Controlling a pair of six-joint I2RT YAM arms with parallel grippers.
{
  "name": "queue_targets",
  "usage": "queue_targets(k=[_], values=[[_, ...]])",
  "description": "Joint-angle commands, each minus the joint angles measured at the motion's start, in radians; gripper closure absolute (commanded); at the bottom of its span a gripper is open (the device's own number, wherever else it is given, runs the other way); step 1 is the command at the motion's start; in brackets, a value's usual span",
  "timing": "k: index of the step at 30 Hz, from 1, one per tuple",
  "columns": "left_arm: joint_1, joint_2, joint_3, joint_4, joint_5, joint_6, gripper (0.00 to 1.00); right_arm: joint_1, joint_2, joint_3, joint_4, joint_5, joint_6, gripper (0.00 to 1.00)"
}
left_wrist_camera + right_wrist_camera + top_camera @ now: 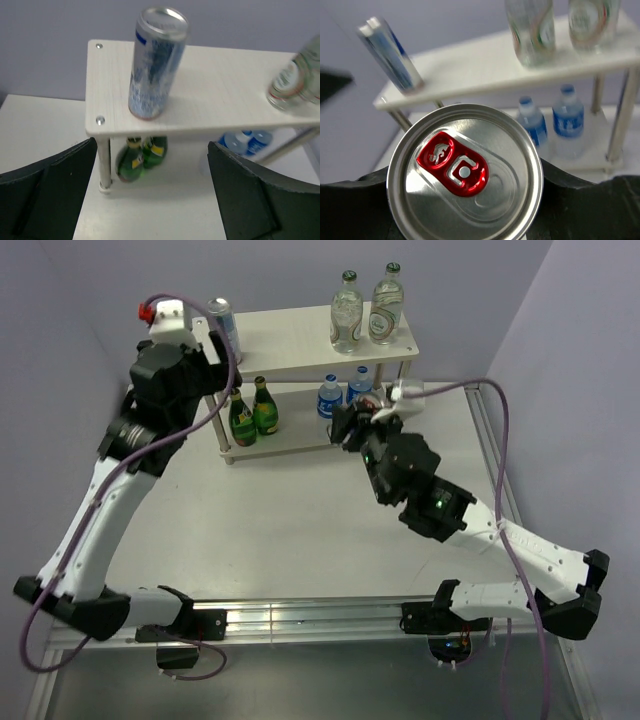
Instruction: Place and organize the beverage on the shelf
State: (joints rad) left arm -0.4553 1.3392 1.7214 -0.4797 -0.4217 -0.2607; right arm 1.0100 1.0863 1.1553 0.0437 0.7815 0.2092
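The shelf (pixel 300 350) stands at the back of the table. A blue and silver can (pixel 156 62) stands upright on the left end of its top board. My left gripper (pixel 152 197) hangs open just in front of that can, apart from it, with nothing between its fingers. My right gripper (pixel 465 200) is shut on a silver can with a red tab (pixel 465 172), held on its side in front of the shelf's right half (pixel 372 405). Two clear glass bottles (pixel 347 312) stand on the top board at the right. The lower board holds two green bottles (pixel 252 412) and two water bottles (pixel 343 392).
The left arm (pixel 150 430) leans over the shelf's left end. The right arm (pixel 440 505) reaches in from the near right. A metal rail (pixel 300 620) runs along the near edge. Purple walls close in behind and on both sides.
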Motion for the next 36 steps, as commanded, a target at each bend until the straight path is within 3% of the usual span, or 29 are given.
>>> queue_targets(k=[1,3,7,13,18,36], values=[[-0.052,-0.162,-0.13,-0.046,-0.026,-0.081,0.01,-0.01,0.122,0.298,-0.01,-0.083,-0.135,1.0],[-0.083,-0.268,-0.225,-0.045,-0.043,-0.133,0.01,-0.03,0.197,0.421,-0.085,-0.154,-0.149,1.0],[-0.175,-0.426,-0.561,0.019,-0.066,-0.222,0.01,-0.117,0.47,0.866,-0.31,-0.26,-0.13,1.0],[-0.259,-0.531,-0.813,0.055,-0.071,-0.304,0.01,-0.192,0.771,1.337,-0.456,-0.366,-0.126,1.0],[-0.322,-0.58,-0.919,0.072,-0.078,-0.342,0.01,-0.237,0.843,1.359,-0.392,-0.433,-0.113,1.0],[-0.445,-0.592,-0.97,0.061,-0.109,-0.407,0.03,-0.286,1.038,1.466,-0.245,-0.544,-0.13,1.0]])
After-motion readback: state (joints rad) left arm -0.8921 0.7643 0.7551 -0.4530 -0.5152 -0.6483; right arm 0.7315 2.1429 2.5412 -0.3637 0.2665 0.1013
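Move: The clear spot on the top shelf for the held red-tab can lies about 20 cm ahead of the right hand and 15 cm to its left, its board some 2 cm below hand height. The silver-blue can stands about 8 cm to the left of that spot; the nearer glass bottle is some 23 cm straight ahead of the right hand, the other about 8 cm to the right of that bottle. From the left hand the spot is about 10 cm ahead, 9 cm right and 13 cm lower. Keep the right gripper shut on the red-tab can and lift it some 15 cm, swinging forward and left over the top shelf's front edge, then lower about 11 cm beside the silver-blue can, turning a little counter-clockwise. Meanwhile draw the empty left gripper back from the shelf and down about 24 cm, fingers open and tipping down some 20 degrees. ##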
